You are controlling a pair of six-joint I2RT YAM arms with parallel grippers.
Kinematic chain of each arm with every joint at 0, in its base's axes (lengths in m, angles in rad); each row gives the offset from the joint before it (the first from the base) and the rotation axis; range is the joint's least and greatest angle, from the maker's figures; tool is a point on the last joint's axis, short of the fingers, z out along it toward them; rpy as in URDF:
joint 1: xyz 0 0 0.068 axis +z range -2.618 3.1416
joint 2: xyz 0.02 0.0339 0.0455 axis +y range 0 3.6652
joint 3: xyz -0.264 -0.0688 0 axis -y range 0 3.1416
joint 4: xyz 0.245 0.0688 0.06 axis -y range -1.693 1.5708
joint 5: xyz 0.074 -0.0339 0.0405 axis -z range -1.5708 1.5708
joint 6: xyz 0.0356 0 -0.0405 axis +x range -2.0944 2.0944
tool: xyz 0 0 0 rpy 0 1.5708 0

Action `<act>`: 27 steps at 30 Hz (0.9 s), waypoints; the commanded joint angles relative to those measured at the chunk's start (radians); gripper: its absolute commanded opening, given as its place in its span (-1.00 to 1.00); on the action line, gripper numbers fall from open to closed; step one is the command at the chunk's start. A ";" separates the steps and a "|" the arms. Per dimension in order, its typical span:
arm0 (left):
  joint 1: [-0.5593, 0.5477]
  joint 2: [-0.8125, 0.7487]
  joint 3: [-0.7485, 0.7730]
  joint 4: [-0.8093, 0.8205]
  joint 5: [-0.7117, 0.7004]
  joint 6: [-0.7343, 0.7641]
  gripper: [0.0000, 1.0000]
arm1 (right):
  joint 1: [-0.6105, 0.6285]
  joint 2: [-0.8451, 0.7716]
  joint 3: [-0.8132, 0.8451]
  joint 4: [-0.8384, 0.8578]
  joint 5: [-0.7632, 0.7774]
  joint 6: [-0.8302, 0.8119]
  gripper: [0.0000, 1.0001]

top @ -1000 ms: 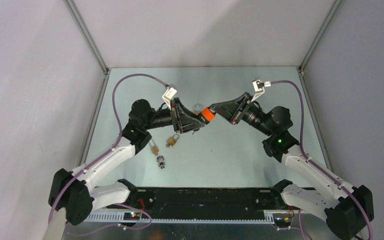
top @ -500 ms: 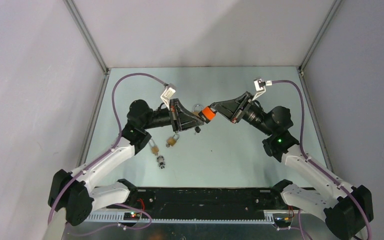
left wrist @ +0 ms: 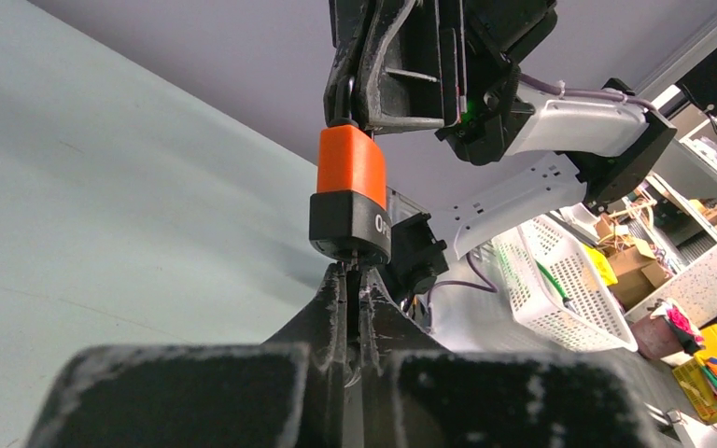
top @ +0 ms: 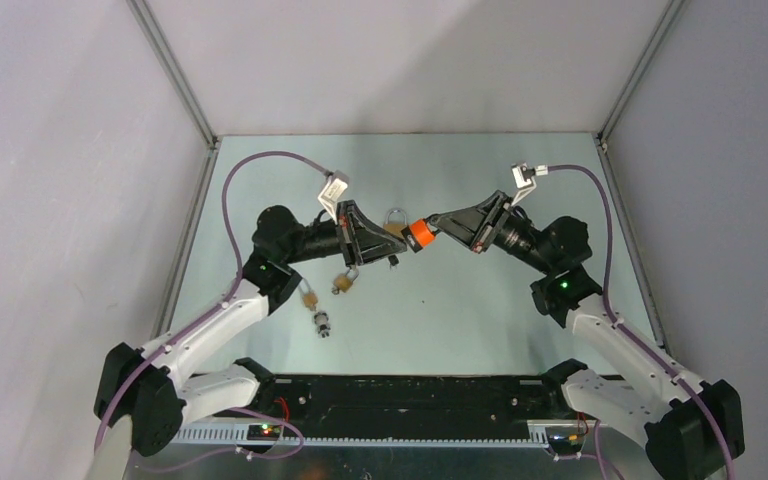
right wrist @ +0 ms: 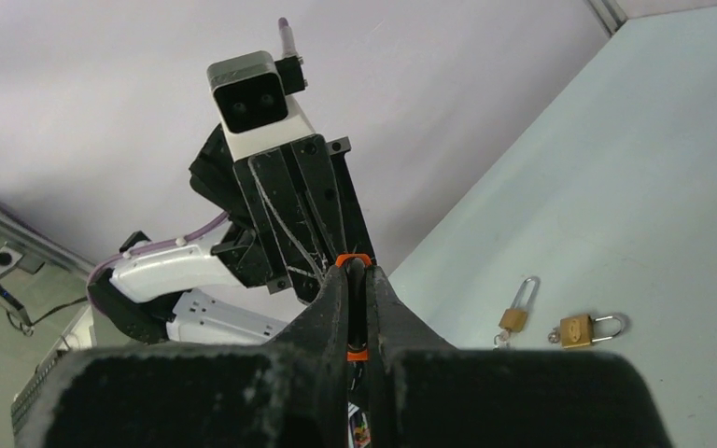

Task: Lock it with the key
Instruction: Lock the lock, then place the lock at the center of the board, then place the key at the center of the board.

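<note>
An orange-and-black padlock (top: 418, 234) hangs in the air at mid-table between both arms. My right gripper (top: 432, 226) is shut on its upper part; in the right wrist view a strip of the orange padlock (right wrist: 354, 259) shows between the closed tips of that gripper (right wrist: 356, 273). My left gripper (left wrist: 353, 282) is shut just under the padlock (left wrist: 350, 191), pinching a thin key (left wrist: 353, 269) that runs up into the black base. Most of the key is hidden by the fingers. In the top view the left gripper (top: 401, 246) touches the padlock's left end.
Two small brass padlocks (top: 344, 283) (top: 309, 297) and a silver piece (top: 322, 323) lie on the table under the left arm. Another padlock with a raised shackle (top: 396, 218) sits behind the grippers. The grey side walls (top: 80, 200) stand close.
My left gripper has closed from partly open to shut on the key under the padlock. Both wrists have shifted slightly; the padlock stays in the right gripper.
</note>
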 commanded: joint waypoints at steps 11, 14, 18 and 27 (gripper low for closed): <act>0.034 -0.065 -0.074 -0.066 0.126 -0.042 -1.00 | -0.134 -0.022 0.029 0.395 0.129 0.017 -1.00; 0.033 -0.065 -0.066 -0.065 0.084 -0.050 -1.00 | -0.092 -0.009 0.033 0.359 0.146 0.006 -1.00; 0.033 -0.064 -0.055 -0.066 0.023 -0.053 -1.00 | -0.047 -0.012 0.033 0.270 0.200 -0.050 -1.00; 0.024 0.140 0.004 -0.070 -0.227 -0.058 -1.00 | -0.174 0.035 0.032 -0.168 0.274 -0.075 -1.00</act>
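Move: The left hand grips the key, seated in the orange lock about 4 cm to its right and 2 cm ahead, level with it. The right hand holds that orange lock by its shackle, the body some 3 cm left and 2 cm back. On the table about 30 cm below, the large brass lock lies roughly 12 cm ahead of the left hand and 1 cm left; a small brass lock lies some 12 cm left and 2 cm ahead. Grips kept, right hand draws orange lock about 8 cm forward-right off the key; left sinks some 5 cm. ##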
